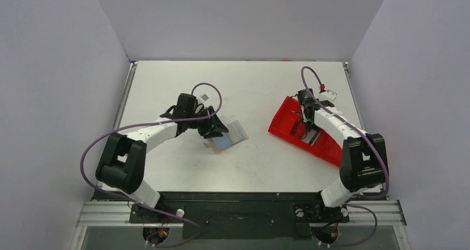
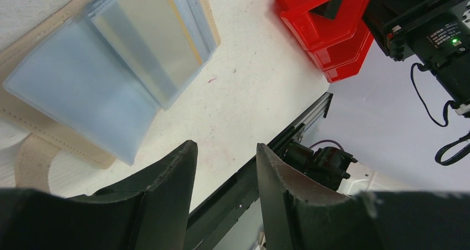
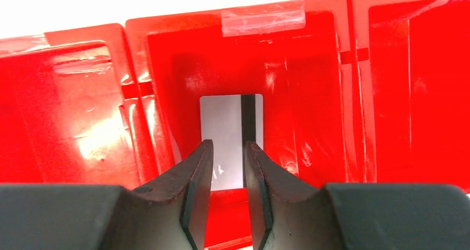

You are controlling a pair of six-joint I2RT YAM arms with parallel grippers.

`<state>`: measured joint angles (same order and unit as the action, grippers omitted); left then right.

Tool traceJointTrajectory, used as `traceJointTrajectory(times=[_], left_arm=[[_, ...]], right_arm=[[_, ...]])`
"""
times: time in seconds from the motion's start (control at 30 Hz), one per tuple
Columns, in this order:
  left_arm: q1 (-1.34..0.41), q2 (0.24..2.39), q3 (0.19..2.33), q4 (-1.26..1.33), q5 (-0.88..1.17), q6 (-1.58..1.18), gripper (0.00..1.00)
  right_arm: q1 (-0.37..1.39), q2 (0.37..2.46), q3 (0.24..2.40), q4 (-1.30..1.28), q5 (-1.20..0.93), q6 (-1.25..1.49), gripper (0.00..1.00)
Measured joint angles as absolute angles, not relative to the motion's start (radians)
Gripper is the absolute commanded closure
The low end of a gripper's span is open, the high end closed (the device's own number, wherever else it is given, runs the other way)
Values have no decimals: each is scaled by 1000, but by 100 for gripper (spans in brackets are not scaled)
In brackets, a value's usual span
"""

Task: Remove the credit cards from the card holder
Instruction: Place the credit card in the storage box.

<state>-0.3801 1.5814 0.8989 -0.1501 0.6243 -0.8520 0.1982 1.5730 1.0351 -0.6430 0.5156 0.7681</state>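
The tan card holder [image 1: 226, 136] lies unfolded on the table, its tan edge [image 2: 55, 146] showing under pale blue and grey credit cards [image 2: 119, 67] in clear sleeves. My left gripper [image 1: 213, 128] hovers at the holder's left end. Its fingers stand partly open and empty [image 2: 224, 147], just off the holder. My right gripper [image 1: 302, 129] hangs over the red tray [image 1: 284, 118]. Its jaws [image 3: 227, 143] are a little apart with nothing between them. A grey credit card [image 3: 220, 122] with a dark stripe lies flat on the floor of the tray's middle compartment [image 3: 310, 67], below the fingertips.
The red tray [image 2: 332, 34] has several compartments and lies at an angle on the table's right side. Clear tape [image 3: 263, 18] is stuck on its far rim. White walls stand close on both sides. The black base rail [image 1: 233, 197] runs along the near edge.
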Motion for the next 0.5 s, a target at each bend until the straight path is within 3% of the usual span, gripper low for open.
traceJointTrajectory(times=[0.13, 0.37, 0.5], left_arm=[[-384, 1580, 899, -150, 624, -852, 59], [-387, 1568, 899, -152, 601, -851, 59], [-387, 1548, 899, -177, 569, -840, 55]], right_arm=[[216, 1569, 1051, -643, 514, 770, 66], [283, 1479, 1082, -682, 513, 769, 41], [404, 1458, 1158, -694, 516, 766, 37]])
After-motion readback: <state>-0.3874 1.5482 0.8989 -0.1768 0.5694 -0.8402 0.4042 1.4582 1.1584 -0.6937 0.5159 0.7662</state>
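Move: Credit cards still to fetch are in the card holder, some 38 cm to the right hand's left, about 2 cm back and 7 cm below. The grey card already lies released in the storage box's middle compartment, about 2 cm back, 1 cm right and 6 cm below that hand; the dark card in the left compartment is roughly 6 cm left, 2 cm ahead and 5 cm below. From the left hand, the holder is about 2 cm ahead, 1 cm right and 10 cm beneath. The grey card is left behind in the storage box as the empty right hand draws away, first mostly upward, then swinging left ever faster towards the card holder, about 8 cm left and 7 cm up in all. The fingers, already parted, spread much wider, and the hand turns some 15 degrees, counter-clockwise with its tips swinging up a little. ##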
